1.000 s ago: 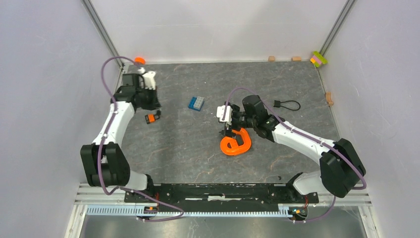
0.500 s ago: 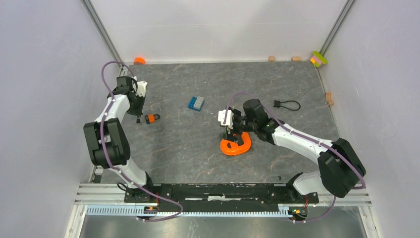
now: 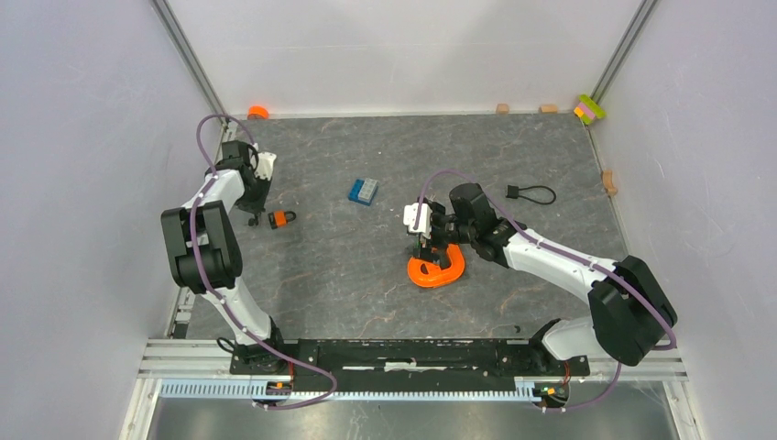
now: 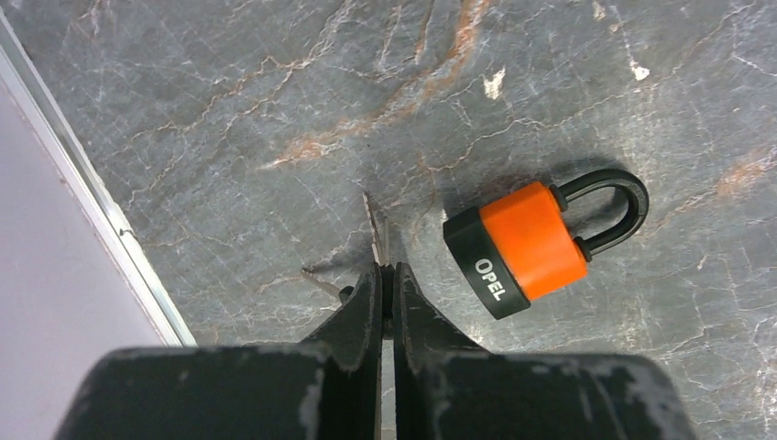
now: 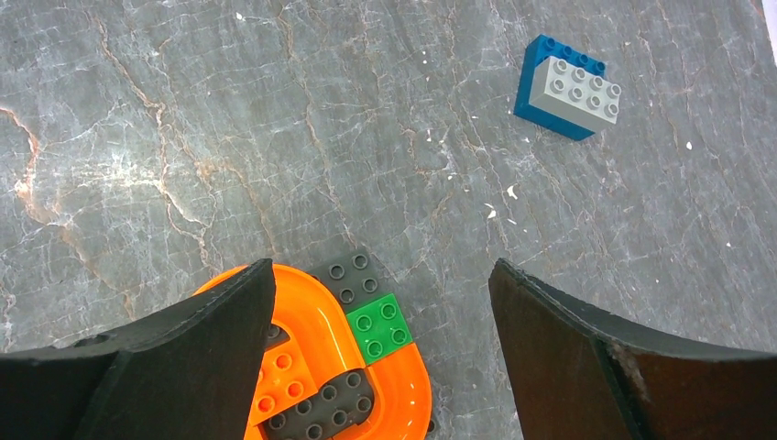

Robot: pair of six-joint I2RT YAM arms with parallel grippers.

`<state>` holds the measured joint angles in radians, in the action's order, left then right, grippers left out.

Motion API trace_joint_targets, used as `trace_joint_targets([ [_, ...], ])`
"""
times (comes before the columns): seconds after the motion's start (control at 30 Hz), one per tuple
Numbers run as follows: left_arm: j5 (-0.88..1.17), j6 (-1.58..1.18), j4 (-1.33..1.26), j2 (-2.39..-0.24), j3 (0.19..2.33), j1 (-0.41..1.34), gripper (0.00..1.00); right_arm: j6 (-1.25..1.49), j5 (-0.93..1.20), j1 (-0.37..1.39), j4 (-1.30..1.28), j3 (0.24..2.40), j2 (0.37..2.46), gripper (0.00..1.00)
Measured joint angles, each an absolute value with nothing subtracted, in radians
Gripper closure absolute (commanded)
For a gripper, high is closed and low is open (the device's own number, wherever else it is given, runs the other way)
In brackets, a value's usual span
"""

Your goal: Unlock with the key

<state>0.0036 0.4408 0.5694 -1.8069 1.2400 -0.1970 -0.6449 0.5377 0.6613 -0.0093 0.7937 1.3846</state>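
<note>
My left gripper (image 4: 386, 270) is shut on the key (image 4: 377, 229). The key's black head is pinched between the jaws, and its thin silvery blade sticks out just above the table. The orange padlock (image 4: 527, 243) with a black shackle lies flat just right of the blade, apart from it. In the top view the left gripper (image 3: 253, 218) is just left of the padlock (image 3: 282, 218); the key is too small to see there. My right gripper (image 5: 382, 266) is open and empty over the orange ring-shaped piece (image 5: 366, 367), also seen from above (image 3: 437, 268).
A blue and grey brick (image 3: 363, 191) lies mid-table, also in the right wrist view (image 5: 566, 87). A small lock on a black cable (image 3: 531, 193) lies at back right. The left wall rail (image 4: 82, 183) runs close beside the left gripper. Small blocks (image 3: 589, 109) sit along the back wall.
The left arm has folded back toward the left wall, and its gripper has swung from behind the padlock to its left side. The padlock shifted slightly. The right arm barely moved.
</note>
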Motion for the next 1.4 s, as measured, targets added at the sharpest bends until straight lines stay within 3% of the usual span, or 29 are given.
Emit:
trace_joint_targets([
  [0.73, 0.128, 0.436, 0.574, -1.767, 1.195, -0.138, 0.98, -0.653, 0.542, 0.661, -0.011, 0.794, 1.384, 0.08],
  [1.4, 0.342, 0.342, 0.707, -1.642, 1.113, 0.225, 0.98, -0.631, 0.538, 0.661, 0.020, 0.793, 1.386, 0.07],
])
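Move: The shut left fingers already hold the key close above the table. The padlock lies about 7 cm to their right, 2 cm nearer the base and 2 cm below, its shackle pointing away to the right. The blue-grey brick lies some 31 cm to the right of this hand, 7 cm farther out and 3 cm lower. From the open right hand, the padlock is about 39 cm left, 8 cm ahead and 10 cm down. Rightward and low over the table, the left hand creeps into the padlock beside it, then sweeps it along faster, curving back towards the base: about 21 cm right and 7 cm back in all. The wrist turns some 25 degrees clockwise while the fingertips swing towards the right. The fingers stay shut on the key, and the hand lifts a centimetre or two at the very end. ##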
